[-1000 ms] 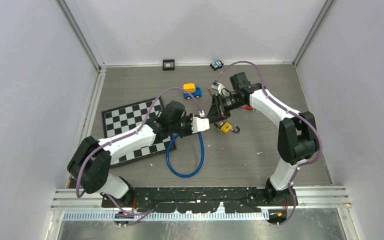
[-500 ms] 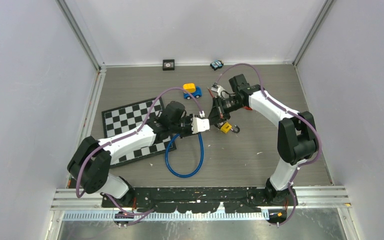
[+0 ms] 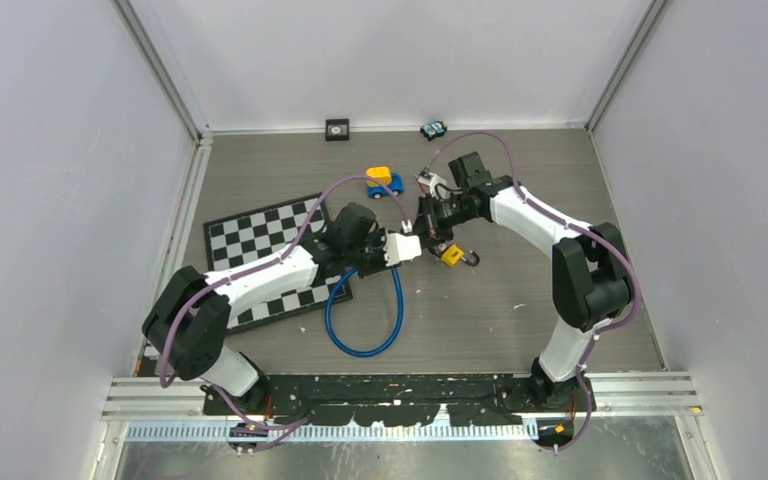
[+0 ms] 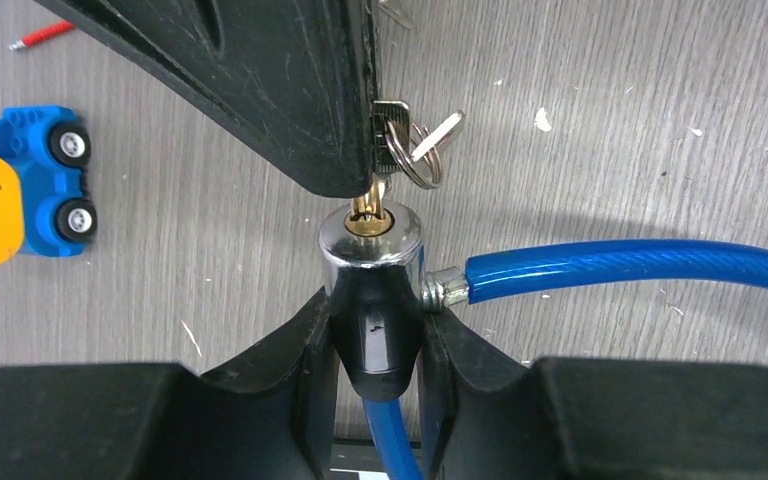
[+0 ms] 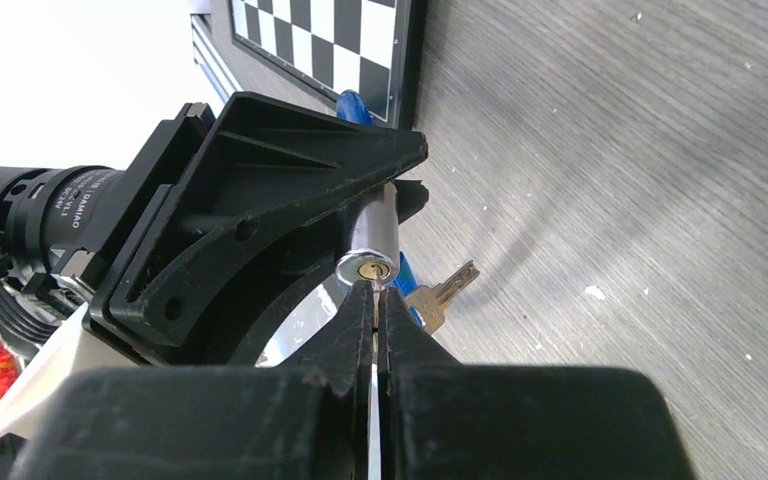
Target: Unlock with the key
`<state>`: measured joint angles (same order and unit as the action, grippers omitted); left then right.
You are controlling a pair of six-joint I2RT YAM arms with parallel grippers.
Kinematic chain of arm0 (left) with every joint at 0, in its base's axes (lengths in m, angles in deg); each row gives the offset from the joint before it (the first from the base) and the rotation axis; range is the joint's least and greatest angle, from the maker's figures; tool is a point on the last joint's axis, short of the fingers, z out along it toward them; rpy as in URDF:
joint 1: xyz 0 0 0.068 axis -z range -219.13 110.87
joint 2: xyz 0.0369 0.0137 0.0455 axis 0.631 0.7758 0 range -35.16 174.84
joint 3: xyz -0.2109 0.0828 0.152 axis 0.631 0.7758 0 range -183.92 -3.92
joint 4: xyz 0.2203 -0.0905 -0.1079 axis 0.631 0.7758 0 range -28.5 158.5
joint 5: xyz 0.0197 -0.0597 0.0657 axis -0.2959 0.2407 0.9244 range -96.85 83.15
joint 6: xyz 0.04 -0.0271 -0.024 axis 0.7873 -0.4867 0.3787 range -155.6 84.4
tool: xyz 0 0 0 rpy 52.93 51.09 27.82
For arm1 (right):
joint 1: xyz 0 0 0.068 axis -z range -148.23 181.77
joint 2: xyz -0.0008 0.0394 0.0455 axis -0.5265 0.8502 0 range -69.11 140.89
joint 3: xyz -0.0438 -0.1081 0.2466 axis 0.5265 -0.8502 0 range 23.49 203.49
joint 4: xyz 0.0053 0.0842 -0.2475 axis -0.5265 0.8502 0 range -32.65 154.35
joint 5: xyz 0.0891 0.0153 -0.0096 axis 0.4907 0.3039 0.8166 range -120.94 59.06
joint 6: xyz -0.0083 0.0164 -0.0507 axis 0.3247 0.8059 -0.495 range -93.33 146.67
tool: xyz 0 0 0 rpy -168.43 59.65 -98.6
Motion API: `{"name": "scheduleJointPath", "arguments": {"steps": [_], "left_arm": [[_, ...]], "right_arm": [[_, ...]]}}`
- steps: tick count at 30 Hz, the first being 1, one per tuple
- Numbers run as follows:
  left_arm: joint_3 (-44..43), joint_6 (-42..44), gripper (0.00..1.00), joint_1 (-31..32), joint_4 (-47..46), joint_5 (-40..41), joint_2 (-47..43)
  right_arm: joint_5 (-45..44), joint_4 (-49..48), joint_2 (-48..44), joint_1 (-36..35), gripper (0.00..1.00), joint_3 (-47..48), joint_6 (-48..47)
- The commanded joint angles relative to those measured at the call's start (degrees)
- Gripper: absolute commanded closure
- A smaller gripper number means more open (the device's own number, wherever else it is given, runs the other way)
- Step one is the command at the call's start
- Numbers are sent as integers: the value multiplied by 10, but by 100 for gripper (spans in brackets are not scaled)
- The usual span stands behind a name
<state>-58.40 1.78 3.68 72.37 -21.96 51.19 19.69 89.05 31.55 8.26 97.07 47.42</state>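
Note:
The blue cable lock's black-and-chrome cylinder (image 4: 372, 290) is clamped between the fingers of my left gripper (image 4: 374, 320), keyhole end pointing away from the wrist. A key (image 4: 370, 203) sits in the keyhole (image 5: 373, 271), and my right gripper (image 5: 375, 300) is shut on its head, the fingertips almost touching the chrome face. A ring (image 4: 417, 165) with a spare key (image 5: 442, 295) dangles beside it. In the top view both grippers meet mid-table, left gripper (image 3: 418, 246) facing right gripper (image 3: 430, 228). The blue cable (image 3: 365, 320) loops toward the near edge.
A yellow padlock (image 3: 452, 255) lies just right of the grippers. A blue and yellow toy car (image 3: 383, 181) stands behind them, a chessboard (image 3: 260, 240) lies under the left arm. Two small objects (image 3: 337, 129) (image 3: 432, 130) sit by the back wall. A red pen (image 4: 35, 35) lies near the car.
My right gripper has closed on the key and shifted slightly left toward the lock. The left gripper keeps its hold on the cylinder in the same place.

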Motion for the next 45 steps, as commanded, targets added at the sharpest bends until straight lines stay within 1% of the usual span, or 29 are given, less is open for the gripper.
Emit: {"name": "scheduleJointPath", "arguments": {"steps": [1,3,6,10,13,16,18,20,26,29,32,35,37,40,42,45], "left_arm": [[-42,-49,100,17,-74,-24,4],[-46,-70,100,15,-76,-35,4],[-53,-88,100,11,-77,-44,6],[-60,-101,100,11,-93,-6,8],[-68,-123,100,11,-99,21,12],[-83,-152,100,8,-95,2,20],[-97,-168,100,4,-92,-17,27],[-107,-178,100,-2,-88,-33,34],[-140,-140,100,-2,-49,-83,43],[-155,-140,100,-4,-34,-95,43],[-160,-163,100,-23,-35,-119,40],[-134,-165,100,-44,-57,-132,23],[-110,-163,100,-59,-73,-160,12],[-75,-132,100,-73,-84,-182,-5],[-62,-119,100,-77,-87,-180,-8],[-52,-103,100,-77,-88,-166,-6]], "right_arm": [[11,-28,11,-39,100,9,-1],[-17,-1,11,-53,99,20,-40],[-75,-7,-1,-74,100,14,-48],[-92,-17,16,-70,100,22,0],[-57,-56,40,-60,100,19,54],[-29,-91,55,-61,100,15,77],[-25,-100,57,-64,100,11,76],[-41,-101,51,-70,100,9,63],[-99,-66,45,-100,100,32,27],[-99,-72,48,-114,99,30,27],[-78,-90,49,-116,100,16,35],[-65,-100,35,-99,99,7,39],[-38,-124,25,-74,94,-5,66],[3,-172,7,-32,86,-31,113],[25,-194,-4,-15,80,-49,133],[43,-196,-22,-6,71,-58,132]]}}
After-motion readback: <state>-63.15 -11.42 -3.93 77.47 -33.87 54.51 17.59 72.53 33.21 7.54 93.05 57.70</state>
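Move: About 4 cm to the left of the right hand and some 2 cm lower is the keyhole of the blue cable lock, with the key it pinches already in. From the left hand, which grips the lock, the keyhole is roughly 1 cm right and 2 cm up. The toy truck sits about 14 cm ahead of the right hand and 5 cm left, the yellow padlock level and 8 cm right, both some 12 cm down. Working the key against the lock, both hands sink together about 3 cm and drift left while the left hand, still gripping the lock, rolls some 20 degrees about its own finger line, counter-clockwise seen from behind it; the right turns only slightly and edges forward. Both then rise and swing back to the right, the left hand further up, as the right fingers open partway to let go of the key. ##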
